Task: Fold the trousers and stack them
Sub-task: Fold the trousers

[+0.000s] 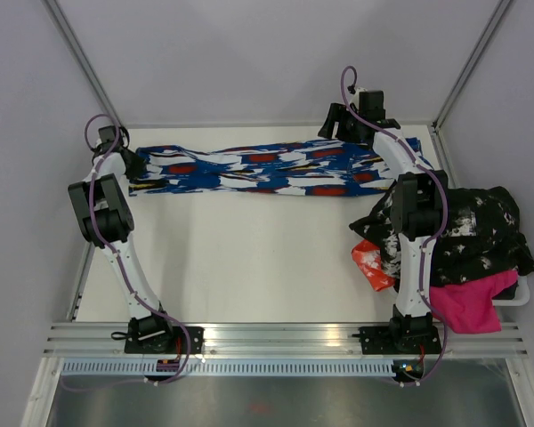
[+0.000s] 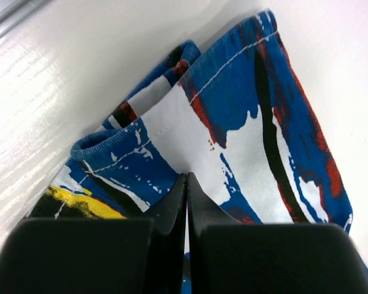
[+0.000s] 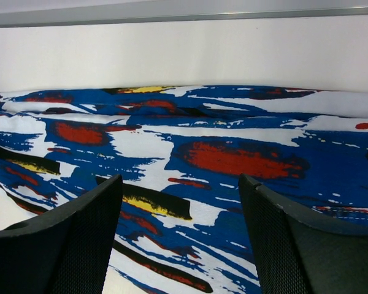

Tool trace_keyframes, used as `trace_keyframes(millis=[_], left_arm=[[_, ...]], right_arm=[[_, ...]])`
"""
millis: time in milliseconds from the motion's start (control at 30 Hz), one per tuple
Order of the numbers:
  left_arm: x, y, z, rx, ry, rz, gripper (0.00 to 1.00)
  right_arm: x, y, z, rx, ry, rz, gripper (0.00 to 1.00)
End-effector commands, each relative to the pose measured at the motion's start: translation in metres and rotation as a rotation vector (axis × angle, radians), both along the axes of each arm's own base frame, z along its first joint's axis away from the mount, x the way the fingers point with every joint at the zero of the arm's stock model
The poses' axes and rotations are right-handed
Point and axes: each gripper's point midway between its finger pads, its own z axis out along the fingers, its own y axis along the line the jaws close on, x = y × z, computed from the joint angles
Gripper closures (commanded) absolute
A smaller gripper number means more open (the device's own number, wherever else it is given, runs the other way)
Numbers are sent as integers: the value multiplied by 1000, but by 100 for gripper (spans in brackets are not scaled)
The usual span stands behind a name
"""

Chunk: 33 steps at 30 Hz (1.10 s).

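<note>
The trousers [image 1: 258, 171], royal blue with white, red, black and yellow splashes, lie stretched in a long band along the far edge of the table. My left gripper [image 1: 132, 165] is at their left end. In the left wrist view its fingers [image 2: 187, 177] are pressed together on the hem fabric [image 2: 245, 104], which rises to the tips. My right gripper [image 1: 334, 124] hovers over the right half of the trousers. In the right wrist view it [image 3: 179, 184] is wide open, with the trousers [image 3: 233, 156] below and between the fingers, untouched.
A pile of clothes sits at the right: a black-and-white garment [image 1: 454, 227], a pink one [image 1: 467, 302] and a red-orange one [image 1: 369, 262], on a white basket rim [image 1: 509, 300]. The back wall stands just behind the trousers.
</note>
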Motion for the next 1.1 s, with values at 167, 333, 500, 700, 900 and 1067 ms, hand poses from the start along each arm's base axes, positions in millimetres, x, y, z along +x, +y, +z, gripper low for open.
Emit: trace_keyframes(millis=[167, 333, 500, 700, 900, 1067], left_arm=[[-5, 17, 73, 109, -35, 16, 79], [-23, 9, 57, 89, 24, -4, 48], [-35, 4, 38, 66, 70, 8, 46], [-34, 4, 18, 47, 100, 13, 44], [-20, 9, 7, 54, 57, 21, 45], [-12, 11, -6, 45, 60, 34, 45]], right_arm=[[3, 1, 2, -1, -9, -5, 18], [1, 2, -4, 1, 6, -4, 18], [1, -1, -6, -20, 8, -8, 18], [2, 0, -11, -19, 17, -8, 18], [4, 0, -11, -10, 13, -16, 18], [3, -1, -13, -15, 21, -17, 17]])
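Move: The trousers lie stretched across the table. Their near left corner is about 8 cm back from the shut left fingertips, 4 cm to their left and just below; the far left corner is some 12 cm ahead and 3 cm left. The right hand hovers some 10 cm above the cloth, the trousers' far edge roughly 8 cm ahead and level sideways, their near edge 16 cm back of the hand, also level sideways. Over the trousers' left end the shut left fingertips lift about 3.5 cm, opening to roughly half, draw back towards the near left corner and sink to the starting height, easing slightly forward on the way down, straddling the printed cloth about 2.5 cm nearer the base. The wide-open right hand sinks not quite 2 cm towards the cloth, mostly late, without reaching it. ##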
